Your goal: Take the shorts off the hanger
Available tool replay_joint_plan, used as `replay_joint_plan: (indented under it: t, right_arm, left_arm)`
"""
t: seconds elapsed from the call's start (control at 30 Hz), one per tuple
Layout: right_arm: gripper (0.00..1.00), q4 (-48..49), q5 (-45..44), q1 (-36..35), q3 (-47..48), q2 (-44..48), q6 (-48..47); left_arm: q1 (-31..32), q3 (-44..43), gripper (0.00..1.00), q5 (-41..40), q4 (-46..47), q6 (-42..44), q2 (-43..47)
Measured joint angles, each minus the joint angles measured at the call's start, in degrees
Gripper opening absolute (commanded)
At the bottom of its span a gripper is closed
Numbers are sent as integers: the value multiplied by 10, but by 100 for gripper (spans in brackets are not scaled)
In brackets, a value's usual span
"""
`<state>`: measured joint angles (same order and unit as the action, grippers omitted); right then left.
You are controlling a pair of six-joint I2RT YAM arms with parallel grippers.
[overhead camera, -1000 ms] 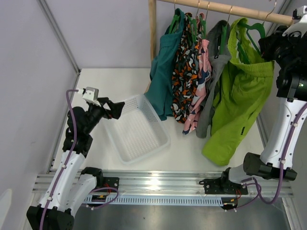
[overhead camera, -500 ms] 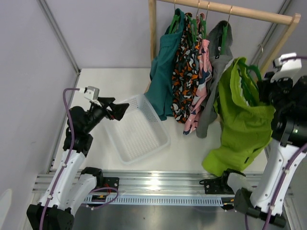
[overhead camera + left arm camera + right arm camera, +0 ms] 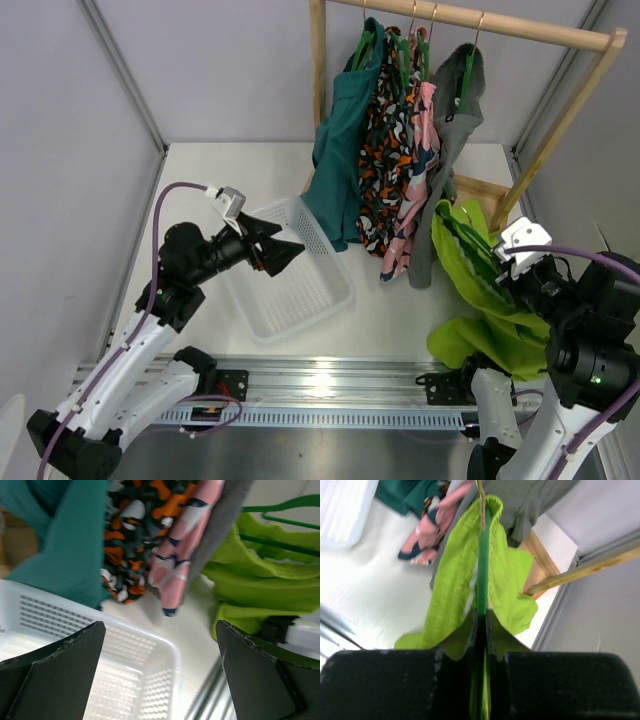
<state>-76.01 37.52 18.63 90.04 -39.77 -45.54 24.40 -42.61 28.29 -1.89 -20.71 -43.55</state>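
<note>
The lime-green shorts [image 3: 478,290] hang on a dark-green hanger [image 3: 462,224], off the rail and low at the right, with their lower part bunched on the table. My right gripper [image 3: 508,268] is shut on the hanger. In the right wrist view the hanger bar [image 3: 483,555] runs straight out from between the shut jaws [image 3: 481,627], with the shorts [image 3: 454,580] draped on both sides of it. My left gripper [image 3: 287,250] is open and empty above the white basket [image 3: 325,290]. In the left wrist view the gripper [image 3: 160,672] faces the basket's edge and the patterned garments, with the shorts [image 3: 260,580] and the hanger [image 3: 285,506] off to the right.
A wooden rack [image 3: 318,60] holds a teal garment [image 3: 345,150], patterned garments [image 3: 395,150] and a grey garment [image 3: 450,130] on green hangers. The rack's slanted leg [image 3: 555,125] and base stand just behind the shorts. A metal rail [image 3: 330,385] runs along the near edge.
My right arm has taken the hanger with the shorts off the rail and brought it down and forward. My left gripper has moved right, over the basket.
</note>
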Motion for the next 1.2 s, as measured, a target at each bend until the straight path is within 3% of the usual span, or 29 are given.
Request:
replay_joint_plan:
  t: [0.23, 0.37, 0.5, 0.8, 0.93, 0.97, 1.07, 1.13, 1.17, 1.2]
  right_arm:
    - [0, -23, 115, 13, -10, 9, -80]
    - [0, -29, 166, 15, -9, 8, -92]
    - [0, -30, 210, 16, -9, -4, -96]
    - [0, -30, 267, 16, -19, -10, -96]
    - [0, -29, 280, 17, -32, -10, -98]
    - [0, -29, 282, 17, -35, -10, -99]
    - [0, -30, 288, 17, -39, -10, -101]
    - [0, -30, 289, 17, -39, -10, -102]
    - [0, -30, 289, 17, -39, -10, -103]
    - [0, -30, 289, 17, -39, -10, -103]
  left_arm:
    - [131, -14, 99, -68, -50, -79, 27]
    - [252, -75, 99, -158, -89, -118, -26]
    - [324, -148, 99, -237, -100, -148, -111]
    - [349, -257, 98, -347, -121, -163, -274]
    - [353, -288, 92, -366, -124, -162, -317]
    - [354, -296, 84, -373, -127, -159, -327]
    - [355, -325, 73, -405, -140, -149, -354]
    - [355, -341, 54, -433, -153, -137, -370]
    - [355, -345, 17, -447, -157, -131, -374]
    - [354, -348, 2, -459, -161, -125, -378]
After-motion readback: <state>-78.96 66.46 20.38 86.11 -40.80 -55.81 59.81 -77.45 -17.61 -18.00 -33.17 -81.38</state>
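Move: About 30 cm to the right of the open left hand, 8 cm farther out and slightly lower, is the near-rack end of the green shorts' waistband. The right hand already holds the hanger; from it that end lies roughly 14 cm ahead, 10 cm left and 5 cm lower. From the left hand, the gray garment's lower end is some 28 cm right, 4 ahead and 15 down; the white basket's middle is about 5 cm ahead, level sideways, 25 below. Swinging right about 16 cm to meet the shorts, the left hand first dips back some 7 cm, then comes forward again, tipping its fingers down, and closes them from wide to under half open around the waistband's end. The right hand keeps its grip on the hanger, carries it about 7 cm left and turns it some 25 degrees counter-clockwise, bringing that end towards the left fingers. ##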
